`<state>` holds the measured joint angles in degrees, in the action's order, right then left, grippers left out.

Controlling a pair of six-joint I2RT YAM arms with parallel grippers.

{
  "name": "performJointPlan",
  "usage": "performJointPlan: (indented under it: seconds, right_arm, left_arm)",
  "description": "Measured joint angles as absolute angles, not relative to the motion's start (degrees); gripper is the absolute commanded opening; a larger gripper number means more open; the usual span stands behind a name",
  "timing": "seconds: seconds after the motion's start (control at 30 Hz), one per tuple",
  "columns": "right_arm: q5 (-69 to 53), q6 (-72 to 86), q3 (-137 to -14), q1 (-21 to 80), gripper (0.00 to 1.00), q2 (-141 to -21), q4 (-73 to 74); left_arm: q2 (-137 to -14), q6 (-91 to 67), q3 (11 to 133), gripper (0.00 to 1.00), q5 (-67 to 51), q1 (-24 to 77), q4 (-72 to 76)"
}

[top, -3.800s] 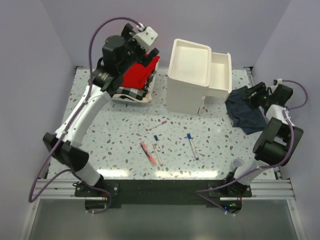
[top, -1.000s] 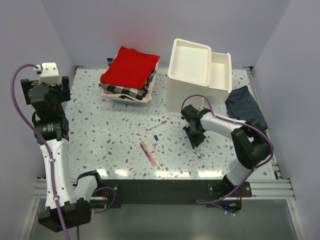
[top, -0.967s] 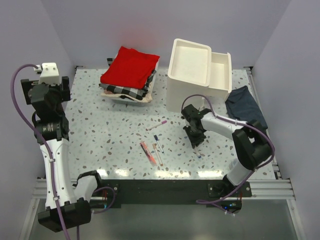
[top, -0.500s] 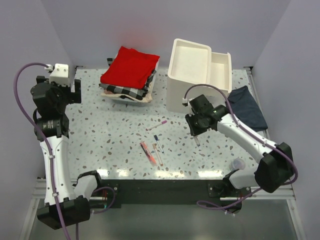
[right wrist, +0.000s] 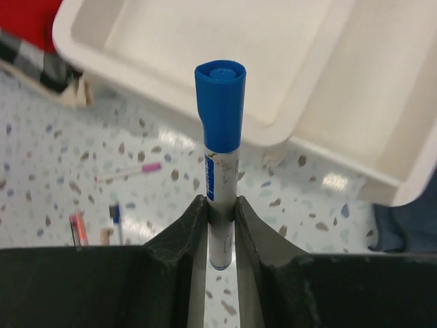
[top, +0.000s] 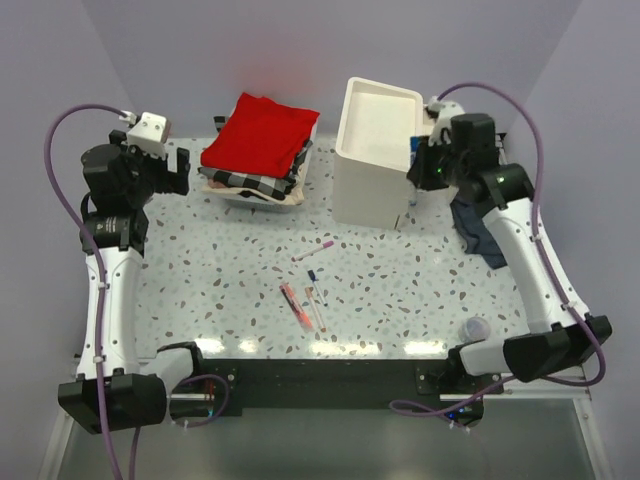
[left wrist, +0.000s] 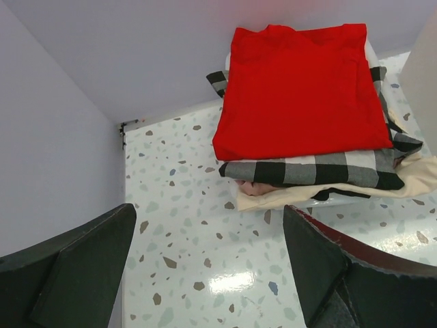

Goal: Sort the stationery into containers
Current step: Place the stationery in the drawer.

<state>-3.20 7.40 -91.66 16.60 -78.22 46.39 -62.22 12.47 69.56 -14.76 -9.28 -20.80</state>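
My right gripper (right wrist: 220, 205) is shut on a white pen with a blue cap (right wrist: 220, 130), held upright between the fingers. It hangs above the white box unit (top: 378, 150), beside its pulled-out drawer (right wrist: 369, 102). On the table lie a pink-capped pen (top: 314, 249), a short blue-capped pen (top: 312, 274), an orange-red marker (top: 293, 304) and a thin pen (top: 316, 308). My left gripper (left wrist: 205, 266) is open and holds nothing, raised over the table's far left corner.
A stack of red and checked folded cloths (top: 262, 135) lies left of the box unit. A dark blue-grey cloth (top: 485, 230) lies at the right, under my right arm. A translucent small cup (top: 474, 329) stands near the front right edge.
My right gripper has lifted the blue-capped pen off the table and carried it back and right, up to the drawer. The left gripper has swung left away from the cloths.
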Motion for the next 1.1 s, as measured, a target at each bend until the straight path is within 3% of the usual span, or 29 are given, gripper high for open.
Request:
performJointPlan:
  seconds: [0.23, 0.63, 0.67, 0.77, 0.87, 1.1]
  right_arm:
    - [-3.0, 10.1, -105.3, 8.7, 0.0, -83.7, 44.8]
    - [1.0, 10.0, -110.4, 5.5, 0.0, -96.5, 42.5]
    - [1.1, 10.0, -111.0, 5.1, 0.14, -98.0, 42.5]
    - [1.7, 10.0, -112.7, 4.8, 0.41, -101.1, 42.6]
    - [2.0, 10.0, -113.2, 4.8, 0.5, -102.1, 42.6]
    - [1.7, 9.9, -113.4, 4.8, 0.52, -99.9, 42.7]
  left_arm:
    - [-63.0, 11.5, 69.8, 0.93, -15.3, -8.2, -19.6]
    - [-63.0, 11.1, 69.8, 0.93, -15.5, -8.2, -18.9]
    - [-63.0, 11.1, 69.8, 0.93, -15.5, -8.2, -18.9]
    - [-62.8, 11.1, 69.6, 0.93, -15.4, -8.2, -18.9]
    - [-62.5, 11.1, 69.5, 0.93, -15.4, -8.2, -18.9]
    - [-62.2, 11.1, 68.5, 0.93, -15.3, -8.2, -18.5]
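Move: The right hand holds the blue-capped marker over the front of the white cabinet. The open drawer's middle is about 14 cm ahead, 9 cm to the right and some 13 cm below. The cabinet's top tray is centred about 17 cm ahead, 7 cm left and 9 cm down. The dark blue cloth lies on the table about 6 cm ahead, 25 cm right and 30 cm below. From the left hand, the drawer is roughly 13 cm ahead, 66 cm right and 15 cm down. Carry the marker with the right gripper in an arc about 14 cm forward and 8 cm right, rising some 7 cm first and then sinking back to the starting height over the open drawer, while the hand swings nearly 20 degrees clockwise. There, open the fingers partway to let the marker go, then ease up and slightly back. ##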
